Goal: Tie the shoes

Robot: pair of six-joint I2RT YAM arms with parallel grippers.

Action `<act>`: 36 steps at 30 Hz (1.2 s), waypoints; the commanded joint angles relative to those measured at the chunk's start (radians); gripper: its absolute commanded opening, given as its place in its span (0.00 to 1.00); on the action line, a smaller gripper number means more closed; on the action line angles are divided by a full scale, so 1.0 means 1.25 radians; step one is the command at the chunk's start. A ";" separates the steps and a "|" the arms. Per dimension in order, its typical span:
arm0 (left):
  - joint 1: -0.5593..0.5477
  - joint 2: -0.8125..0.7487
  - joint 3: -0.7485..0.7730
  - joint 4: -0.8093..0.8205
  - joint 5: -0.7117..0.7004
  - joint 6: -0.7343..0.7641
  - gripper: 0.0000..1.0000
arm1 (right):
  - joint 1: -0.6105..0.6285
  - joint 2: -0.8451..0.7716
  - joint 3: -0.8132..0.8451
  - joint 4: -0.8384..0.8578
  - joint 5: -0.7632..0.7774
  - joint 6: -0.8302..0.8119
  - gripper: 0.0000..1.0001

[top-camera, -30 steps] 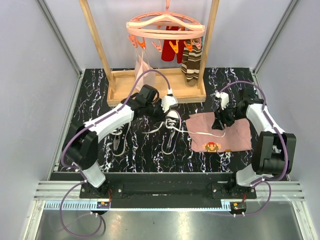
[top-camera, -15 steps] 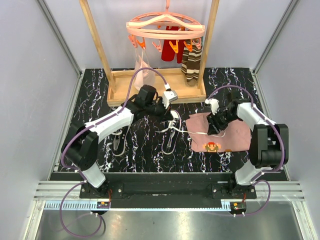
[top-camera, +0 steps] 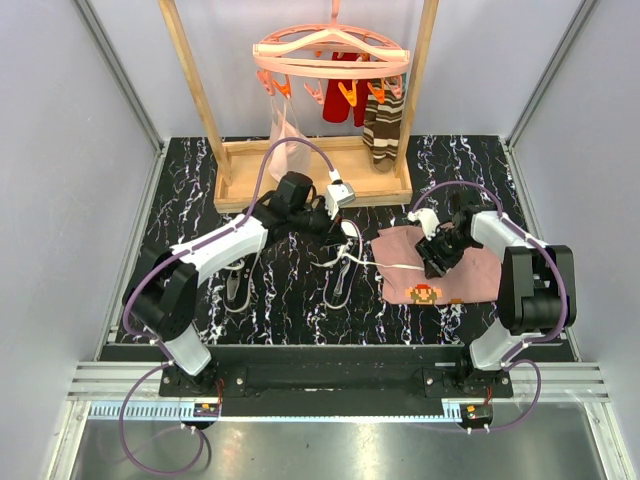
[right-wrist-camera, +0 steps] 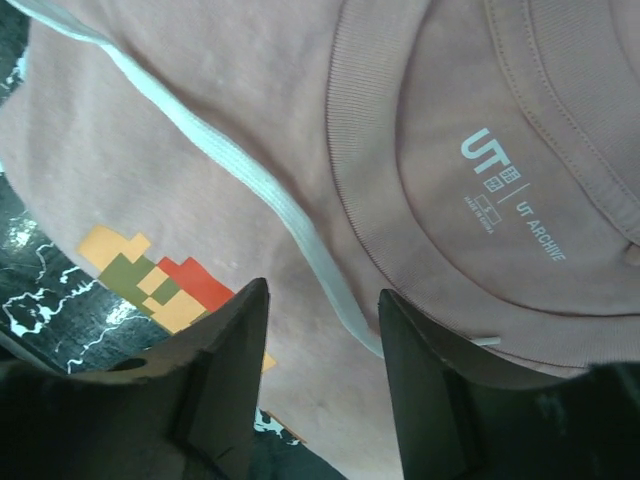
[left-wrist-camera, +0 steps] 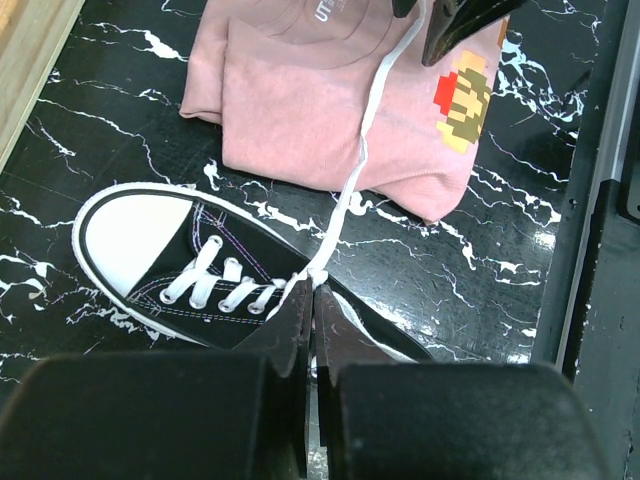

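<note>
Two black shoes with white toe caps lie on the marbled table, one at the left (top-camera: 238, 285) and one in the middle (top-camera: 341, 276). My left gripper (top-camera: 336, 234) is raised over the middle shoe (left-wrist-camera: 170, 265), shut on its white lace (left-wrist-camera: 352, 180) right where the lacing ends. From there the lace runs out across the pink cloth (top-camera: 472, 276). My right gripper (top-camera: 436, 262) hovers open over that cloth, and the lace (right-wrist-camera: 250, 180) passes between its fingers (right-wrist-camera: 225, 350) without touching them. The lace tip lies by the right finger.
A wooden rack (top-camera: 310, 186) stands at the back, with a pink clip hanger (top-camera: 330, 55), striped socks (top-camera: 382, 130) and a red garment hanging from it. The pink cloth (right-wrist-camera: 500, 120) carries a pixel figure (top-camera: 425, 293). Grey walls close in both sides.
My left gripper has barely moved above the middle shoe's laces and stays shut. My right gripper moved down over the pink cloth, ending above the lace.
</note>
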 commanded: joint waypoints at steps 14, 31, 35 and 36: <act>-0.002 0.010 0.008 0.031 0.029 0.009 0.00 | 0.001 -0.019 0.005 0.067 0.052 0.003 0.20; -0.003 -0.033 -0.030 0.044 0.073 0.059 0.00 | 0.070 -0.030 0.249 0.073 -0.239 0.305 0.00; -0.002 -0.049 -0.053 0.069 0.084 0.073 0.00 | 0.153 0.032 0.332 0.111 -0.291 0.417 0.00; -0.003 -0.053 -0.059 0.072 0.088 0.081 0.00 | 0.168 0.055 0.343 0.139 -0.299 0.440 0.00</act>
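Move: The right hand, open low over the pink shirt, has the flat lace's free end at its fingertips, about 1 cm ahead, 1 cm right and 1 cm below. The shirt's pixel print is some 6 cm back and 2 cm left; the laced shoe's middle is roughly 27 cm left and 2 cm ahead. From the left hand, already pinching lace above that shoe, the lace end lies about 28 cm right, 7 cm back and 10 cm lower. The right fingers pinch the lace end, then lift it about 13 cm, forward and left, the left still pinching. ##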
